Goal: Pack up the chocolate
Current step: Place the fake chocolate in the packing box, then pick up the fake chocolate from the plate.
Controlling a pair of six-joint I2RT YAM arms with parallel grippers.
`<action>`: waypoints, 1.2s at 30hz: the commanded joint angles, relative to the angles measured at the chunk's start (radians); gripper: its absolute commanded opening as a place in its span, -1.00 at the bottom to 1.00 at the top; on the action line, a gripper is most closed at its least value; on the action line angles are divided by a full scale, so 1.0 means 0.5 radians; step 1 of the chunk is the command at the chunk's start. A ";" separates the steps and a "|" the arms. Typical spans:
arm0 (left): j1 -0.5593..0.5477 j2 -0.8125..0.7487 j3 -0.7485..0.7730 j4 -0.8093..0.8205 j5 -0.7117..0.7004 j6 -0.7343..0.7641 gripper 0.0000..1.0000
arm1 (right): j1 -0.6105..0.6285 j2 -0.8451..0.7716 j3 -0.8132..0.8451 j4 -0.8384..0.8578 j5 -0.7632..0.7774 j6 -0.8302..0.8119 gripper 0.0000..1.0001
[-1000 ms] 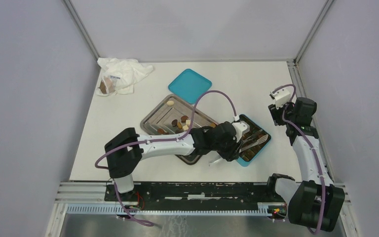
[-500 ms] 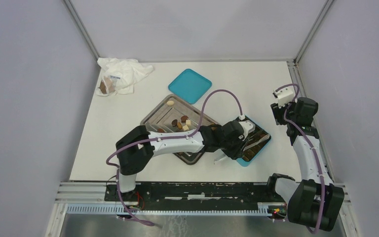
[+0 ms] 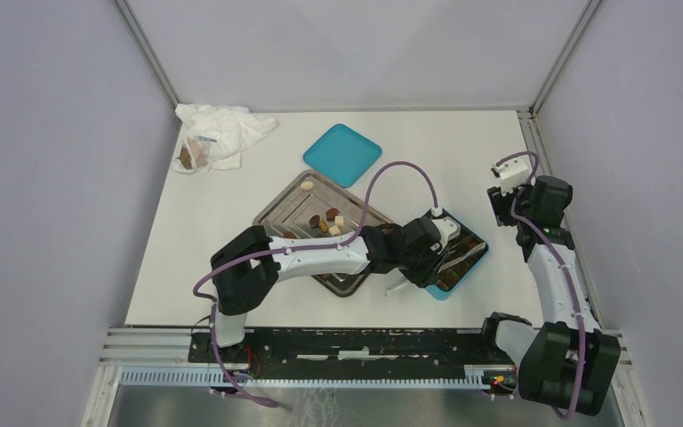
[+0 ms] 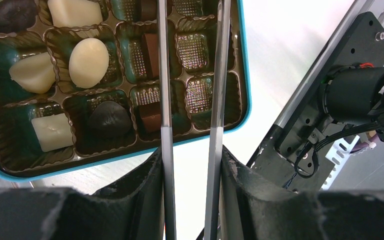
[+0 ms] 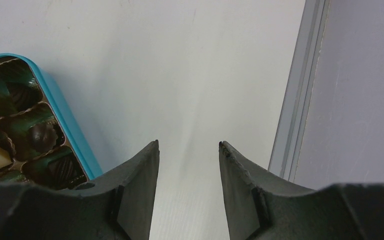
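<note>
Loose chocolate (image 3: pixel 329 221) pieces lie on the steel tray (image 3: pixel 276 213). More chocolate sits in cells of the teal box (image 4: pixel 245 80): a white oval (image 4: pixel 88 62), a dark round one (image 4: pixel 109 119), a brown cube (image 4: pixel 151 116). My left gripper (image 4: pixel 190 155) (image 3: pixel 427 258) is shut on steel tongs (image 4: pixel 216 75), whose two blades reach out over the box's near corner cells. Their tips run off the top of the left wrist view. My right gripper (image 5: pixel 188 145) (image 3: pixel 501 206) hangs open and empty over bare table right of the box (image 5: pixel 65 115).
The teal lid (image 3: pixel 342 154) lies behind the tray. A crumpled white plastic bag (image 3: pixel 222 133) sits in the far left corner. A metal frame rail (image 5: pixel 295 100) and wall run close on the right of my right gripper.
My left arm has slid a little to the right, carrying the tongs further over the box. The right wrist has turned slightly.
</note>
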 commanded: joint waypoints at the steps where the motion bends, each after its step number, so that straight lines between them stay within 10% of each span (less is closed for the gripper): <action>1: -0.011 -0.007 0.112 0.037 -0.029 -0.032 -0.14 | -0.007 0.011 -0.002 0.037 -0.006 0.003 0.07; 18: -0.011 -0.075 0.087 0.058 -0.075 -0.039 -0.10 | -0.008 0.013 0.001 0.024 -0.016 -0.011 0.07; 36: 0.086 -0.796 -0.491 -0.125 -0.547 -0.076 -0.17 | -0.008 0.027 0.024 -0.099 -0.253 -0.138 0.07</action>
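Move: My left hand holds the tongs, their tips in the packing box; the box's middle is roughly 6 cm to my right, 4 cm ahead and 6 cm lower. The cell at the tips lies about 13 cm right and 6 cm ahead. The tray's middle is some 24 cm left and 9 cm ahead, its pale chocolates about 20 cm left and 11 cm ahead. From my idle right hand, the box lies about 12 cm left, 9 cm back and 11 cm below. I hold my left hand still over the packing box and ease my squeeze slightly to let the tongs spread at the far cell. Then I regrip them and draw back left, about 7 cm and speeding up, rising some 4 cm off the box towards the tray, while my fingers swing forward some 10 degrees. ##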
